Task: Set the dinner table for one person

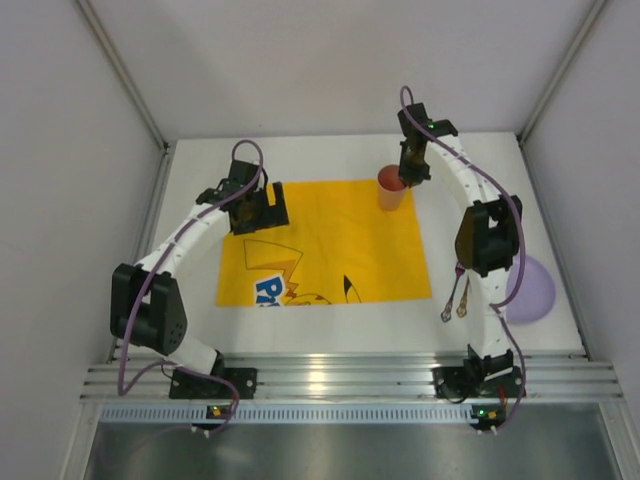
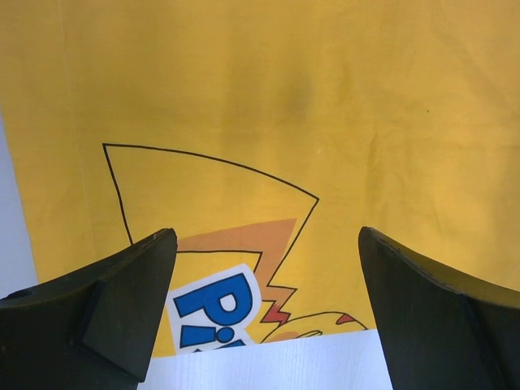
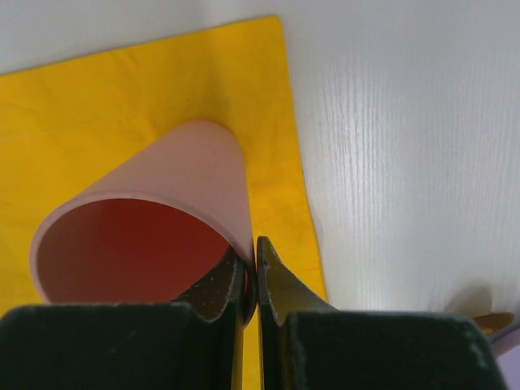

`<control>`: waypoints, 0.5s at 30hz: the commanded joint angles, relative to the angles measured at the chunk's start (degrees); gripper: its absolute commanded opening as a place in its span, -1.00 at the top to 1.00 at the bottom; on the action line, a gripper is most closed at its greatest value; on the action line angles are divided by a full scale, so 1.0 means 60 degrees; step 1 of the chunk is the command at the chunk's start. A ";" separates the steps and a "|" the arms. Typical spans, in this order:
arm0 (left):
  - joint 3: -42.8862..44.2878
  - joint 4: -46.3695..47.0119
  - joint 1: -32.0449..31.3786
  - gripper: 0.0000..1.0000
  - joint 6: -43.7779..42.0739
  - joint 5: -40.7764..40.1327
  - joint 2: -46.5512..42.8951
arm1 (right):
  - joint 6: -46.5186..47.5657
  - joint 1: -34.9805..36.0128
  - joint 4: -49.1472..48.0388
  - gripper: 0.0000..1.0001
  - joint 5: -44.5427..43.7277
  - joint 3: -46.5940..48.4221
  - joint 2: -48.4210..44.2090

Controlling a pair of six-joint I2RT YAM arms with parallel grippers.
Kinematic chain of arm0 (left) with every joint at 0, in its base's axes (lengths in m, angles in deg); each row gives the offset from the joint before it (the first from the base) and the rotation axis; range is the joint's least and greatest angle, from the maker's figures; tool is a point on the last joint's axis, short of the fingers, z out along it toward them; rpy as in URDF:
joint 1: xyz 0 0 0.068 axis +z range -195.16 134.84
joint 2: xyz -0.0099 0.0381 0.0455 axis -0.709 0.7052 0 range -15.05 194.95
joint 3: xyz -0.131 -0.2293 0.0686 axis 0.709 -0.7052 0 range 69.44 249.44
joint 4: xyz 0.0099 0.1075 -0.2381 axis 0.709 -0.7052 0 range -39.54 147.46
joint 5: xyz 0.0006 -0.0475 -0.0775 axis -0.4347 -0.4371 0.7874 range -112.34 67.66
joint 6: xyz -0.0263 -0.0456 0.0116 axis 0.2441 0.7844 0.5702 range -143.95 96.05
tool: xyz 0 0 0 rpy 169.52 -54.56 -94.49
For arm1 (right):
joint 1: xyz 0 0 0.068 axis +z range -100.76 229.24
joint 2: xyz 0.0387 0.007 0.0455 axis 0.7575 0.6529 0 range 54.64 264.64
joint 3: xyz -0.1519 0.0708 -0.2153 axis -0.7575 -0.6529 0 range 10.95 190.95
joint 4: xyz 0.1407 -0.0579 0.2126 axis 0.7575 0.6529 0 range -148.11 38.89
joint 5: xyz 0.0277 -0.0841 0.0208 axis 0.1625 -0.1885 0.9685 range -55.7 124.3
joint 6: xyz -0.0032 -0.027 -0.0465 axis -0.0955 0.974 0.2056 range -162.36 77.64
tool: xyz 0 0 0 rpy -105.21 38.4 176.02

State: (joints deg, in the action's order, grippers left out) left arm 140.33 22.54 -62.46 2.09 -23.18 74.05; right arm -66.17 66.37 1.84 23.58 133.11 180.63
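A pink cup (image 1: 392, 188) stands on the far right corner of the yellow printed placemat (image 1: 330, 240), which lies on the white dinner table (image 1: 330, 320). My right gripper (image 1: 410, 178) is shut on the cup's right rim. In the right wrist view one finger sits inside the cup (image 3: 146, 236) and the other outside its wall, with the gripper (image 3: 250, 268) pinching the wall between them. My left gripper (image 1: 258, 215) hovers open over the placemat's far left corner. The left wrist view shows that gripper (image 2: 264, 236) wide apart above the placemat (image 2: 284, 106), with nothing between its fingers.
A lilac plate (image 1: 530, 288) lies at the table's right edge beside the right arm. Two pieces of cutlery (image 1: 455, 298) lie just right of the placemat's near right corner. Grey walls close in the table on three sides.
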 commanded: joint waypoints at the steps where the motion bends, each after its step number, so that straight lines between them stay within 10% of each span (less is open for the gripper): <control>1: -0.0287 -0.0025 -0.0017 -0.97 0.0083 0.0082 -0.0567 | -0.0104 0.0178 0.0088 1.00 -0.0045 0.0659 -0.0125; 3: -0.0375 -0.0054 -0.0017 -0.97 0.0069 0.0096 -0.0641 | -0.0133 0.0193 0.0088 0.90 0.0014 0.0513 -0.0081; 7: -0.0331 -0.0098 -0.0017 -0.97 -0.0004 0.0082 -0.0568 | -0.0176 0.0222 0.0044 -0.38 0.0131 0.0234 -0.0198; 15: 0.0020 0.0077 -0.0221 -0.97 -0.0165 0.0682 -0.0246 | 0.0028 0.0164 0.0044 -0.85 0.0307 0.0952 -0.1614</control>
State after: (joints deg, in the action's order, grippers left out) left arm 138.54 21.99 -62.65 2.01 -20.80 72.50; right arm -66.83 66.76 2.62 25.13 134.25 180.46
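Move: The cup is pinched by its right-hand rim in the shut right fingers, its middle about 4 cm left of that hand, level with it fore and aft, and some 5 cm below. The yellow cloth's middle lies roughly 26 cm left and 11 cm back; the fork is about 22 cm back and 12 cm right, the spoon 21 cm back and 15 cm right. From the left hand the cup lies some 12 cm ahead and 35 cm right. The right hand lets go of the cup's rim over the far right corner of the yellow cloth, its fingers spreading from shut to nearly wide open, one towards the cup's inside and the other out over the bare table. Meanwhile the hand all but stays in place, easing only about 1 cm left with hardly any turn of the wrist, and at the very end starts to rise by less than 1 cm. ##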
